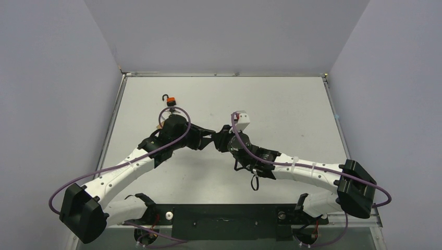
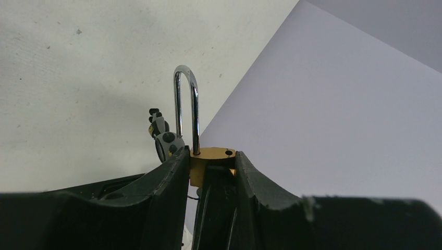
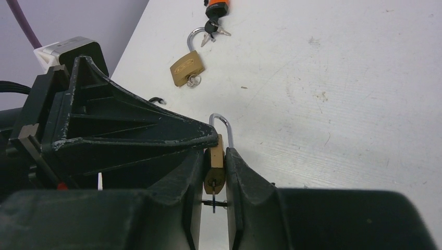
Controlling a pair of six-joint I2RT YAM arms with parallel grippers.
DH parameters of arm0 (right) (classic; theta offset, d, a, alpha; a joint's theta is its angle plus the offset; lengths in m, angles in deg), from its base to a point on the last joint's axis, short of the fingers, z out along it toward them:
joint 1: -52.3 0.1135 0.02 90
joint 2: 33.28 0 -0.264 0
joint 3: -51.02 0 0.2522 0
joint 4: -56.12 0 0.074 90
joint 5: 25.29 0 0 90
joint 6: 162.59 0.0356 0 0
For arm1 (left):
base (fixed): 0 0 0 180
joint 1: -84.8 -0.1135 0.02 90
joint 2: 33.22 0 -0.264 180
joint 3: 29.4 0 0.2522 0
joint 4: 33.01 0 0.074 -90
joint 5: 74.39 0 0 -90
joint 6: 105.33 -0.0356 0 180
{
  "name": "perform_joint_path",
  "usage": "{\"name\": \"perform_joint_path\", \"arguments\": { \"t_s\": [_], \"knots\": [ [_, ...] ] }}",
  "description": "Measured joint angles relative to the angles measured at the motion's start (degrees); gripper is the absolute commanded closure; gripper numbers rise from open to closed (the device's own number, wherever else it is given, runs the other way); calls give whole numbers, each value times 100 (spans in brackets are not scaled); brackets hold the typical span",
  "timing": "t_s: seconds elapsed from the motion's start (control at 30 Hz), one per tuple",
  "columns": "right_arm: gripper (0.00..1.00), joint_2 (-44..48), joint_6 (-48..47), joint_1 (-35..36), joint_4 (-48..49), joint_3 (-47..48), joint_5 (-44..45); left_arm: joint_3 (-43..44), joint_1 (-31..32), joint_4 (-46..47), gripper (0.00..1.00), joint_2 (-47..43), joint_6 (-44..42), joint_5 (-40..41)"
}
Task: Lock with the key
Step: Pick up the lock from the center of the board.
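Observation:
My left gripper (image 2: 211, 153) is shut on a brass padlock (image 2: 211, 161), gripping its narrow edges. The silver shackle (image 2: 186, 104) stands up with one leg out of its hole. In the right wrist view the same brass padlock (image 3: 215, 161) shows its keyhole end, with the key (image 3: 213, 195) sticking out towards the camera. My right gripper (image 3: 215, 152) is closed against the padlock's flat faces. The key hangs between its fingers, its ring spanning the gap. From above, the left gripper (image 1: 208, 134) and the right gripper (image 1: 219, 136) meet tip to tip mid-table, hiding the padlock.
A second brass padlock (image 3: 186, 67) lies open on the table beyond the grippers. An orange lock (image 3: 218, 6) with keys lies farther back, and this orange lock (image 1: 170, 100) also shows from above. Grey walls (image 1: 62, 78) enclose the table on three sides.

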Motion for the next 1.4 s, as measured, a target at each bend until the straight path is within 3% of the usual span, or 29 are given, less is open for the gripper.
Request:
{"name": "perform_joint_path", "arguments": {
  "t_s": [0.17,0.37,0.6,0.77,1.1,1.23,1.4],
  "knots": [
    [100,0,109,-109,7,7,-188,0,0,55,91,15,-4,42],
    [100,31,190,-236,-17,7,-385,61,0,87,61,92,-105,48],
    [100,417,330,-730,-254,-7,-758,461,-39,96,56,125,-855,-256],
    [100,1003,407,-1220,-374,-55,-1235,1040,-247,-63,56,232,-2087,-726],
    [100,1790,841,-2667,-682,-48,-3639,1821,-247,-402,47,98,-6050,-1123],
    [100,1961,1158,-2796,-809,-31,-4572,1858,-103,-411,47,-164,-7193,-1338],
    [100,2184,1545,-2828,-824,68,-5370,2122,0,-487,47,-190,-8019,-1834]
  ]
}}
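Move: Both hands already grip the small brass lock between them, so it lies practically at each hand's point, roughly 18 cm above the board. From the right hand, the large brass padlock on the board is about 16 cm ahead and 22 cm left, the orange lock about 28 cm ahead and 21 cm left, and the yellow lock only 5 cm ahead but 25 cm left, all some 18 cm lower. Up and to its right, after a near-still start, the right hand carries the small lock away from the left hand, about 12 cm higher, bending back late as its fingers swing to point left and nearly level. The left fingers open and let go; that hand rises as far, drawing back slightly late on, and rolls nearly 90 degrees, clockwise seen from behind it. ##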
